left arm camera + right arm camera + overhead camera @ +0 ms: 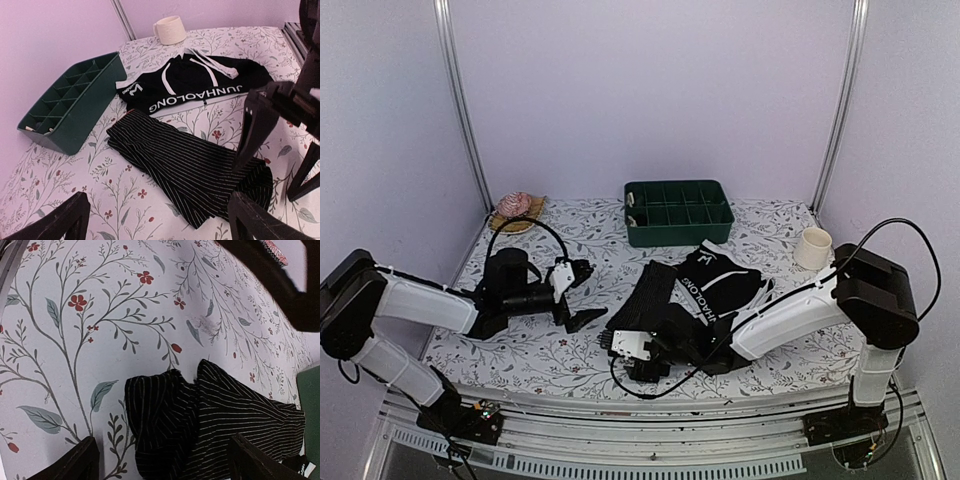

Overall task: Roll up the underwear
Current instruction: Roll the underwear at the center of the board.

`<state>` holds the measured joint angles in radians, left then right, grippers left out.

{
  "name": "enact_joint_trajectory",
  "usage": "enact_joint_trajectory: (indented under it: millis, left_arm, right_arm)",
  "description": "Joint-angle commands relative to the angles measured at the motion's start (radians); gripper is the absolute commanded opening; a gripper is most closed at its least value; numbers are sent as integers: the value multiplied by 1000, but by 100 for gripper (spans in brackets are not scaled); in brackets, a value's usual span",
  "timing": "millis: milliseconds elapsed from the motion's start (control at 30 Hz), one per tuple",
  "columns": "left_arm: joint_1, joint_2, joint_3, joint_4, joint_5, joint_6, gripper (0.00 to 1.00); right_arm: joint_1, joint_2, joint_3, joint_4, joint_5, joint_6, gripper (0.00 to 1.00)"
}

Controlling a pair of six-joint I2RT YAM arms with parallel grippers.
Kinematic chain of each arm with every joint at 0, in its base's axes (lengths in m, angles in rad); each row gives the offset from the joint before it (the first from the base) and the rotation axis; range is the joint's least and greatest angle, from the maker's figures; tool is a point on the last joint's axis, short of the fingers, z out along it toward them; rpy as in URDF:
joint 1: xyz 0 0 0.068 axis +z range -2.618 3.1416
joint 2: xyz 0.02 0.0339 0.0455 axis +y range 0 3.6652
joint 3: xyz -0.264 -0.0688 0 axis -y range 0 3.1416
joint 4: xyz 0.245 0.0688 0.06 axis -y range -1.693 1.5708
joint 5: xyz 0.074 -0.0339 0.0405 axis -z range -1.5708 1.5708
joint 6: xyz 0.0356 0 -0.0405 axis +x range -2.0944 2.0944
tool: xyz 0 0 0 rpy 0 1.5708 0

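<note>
Two black underwear lie mid-table. A pinstriped pair point(655, 295) point(185, 160) point(220, 415) is nearer, its near end bunched into a fold. Behind it lies a pair with white waistband lettering point(722, 280) point(200, 82). My right gripper point(618, 350) point(162, 465) is low over the table at the pinstriped pair's folded end. It is open, with a finger on each side of the fabric. My left gripper point(582, 295) point(160, 220) hovers left of the pinstriped pair, open and holding nothing. In the left wrist view the right gripper's fingers point(255, 125) stand over the cloth's right end.
A green divided tray point(678, 212) point(70, 105) sits at the back centre. A cream cup point(814, 248) point(170, 29) stands at the back right. A pink item on a woven mat point(517, 210) is in the back left corner. Walls enclose the floral table point(520, 350).
</note>
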<state>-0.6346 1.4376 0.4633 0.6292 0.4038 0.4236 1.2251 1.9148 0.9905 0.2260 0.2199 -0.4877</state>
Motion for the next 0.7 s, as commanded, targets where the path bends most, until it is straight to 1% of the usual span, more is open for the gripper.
enact_joint_trajectory:
  millis: [0, 267, 400, 567, 667]
  left_arm:
    - [-5, -17, -8, 109, 39, -21, 98]
    - [-5, -15, -51, 139, 111, 34, 98]
    - [-4, -20, -88, 187, 155, 67, 98]
    - [-5, -30, -144, 257, 203, 101, 98]
    - [-4, -35, -164, 283, 222, 121, 98]
  right_arm:
    - [14, 56, 49, -58, -39, 15, 90]
    - [13, 100, 64, -94, 5, 30, 82]
    - [7, 105, 61, -98, 6, 47, 71]
    - [-14, 111, 64, -111, -14, 88, 55]
    - [-31, 109, 69, -124, -51, 114, 42]
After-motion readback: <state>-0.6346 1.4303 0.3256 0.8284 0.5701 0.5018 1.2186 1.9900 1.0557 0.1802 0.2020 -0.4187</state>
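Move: The underwear's bunched near end lies about 2 cm ahead of the right gripper, 2 cm to its left and 3 cm below; the strip runs forward from there. The black lettered garment is some 14 cm ahead and 21 cm right of this gripper, the green box about 38 cm ahead and 10 cm right, both at table level. From the left gripper, the near end is about 6 cm back, 8 cm right and 11 cm below. Lower the right gripper about 2 cm over the underwear's bunched near end, easing it 1 cm left, and close its wide-open fingers roughly halfway around the cloth. Meanwhile, lift the left gripper slightly, then draw it back about 4 cm and down 2 cm, wide open, turning some 10 degrees clockwise as it comes nearer that end. ##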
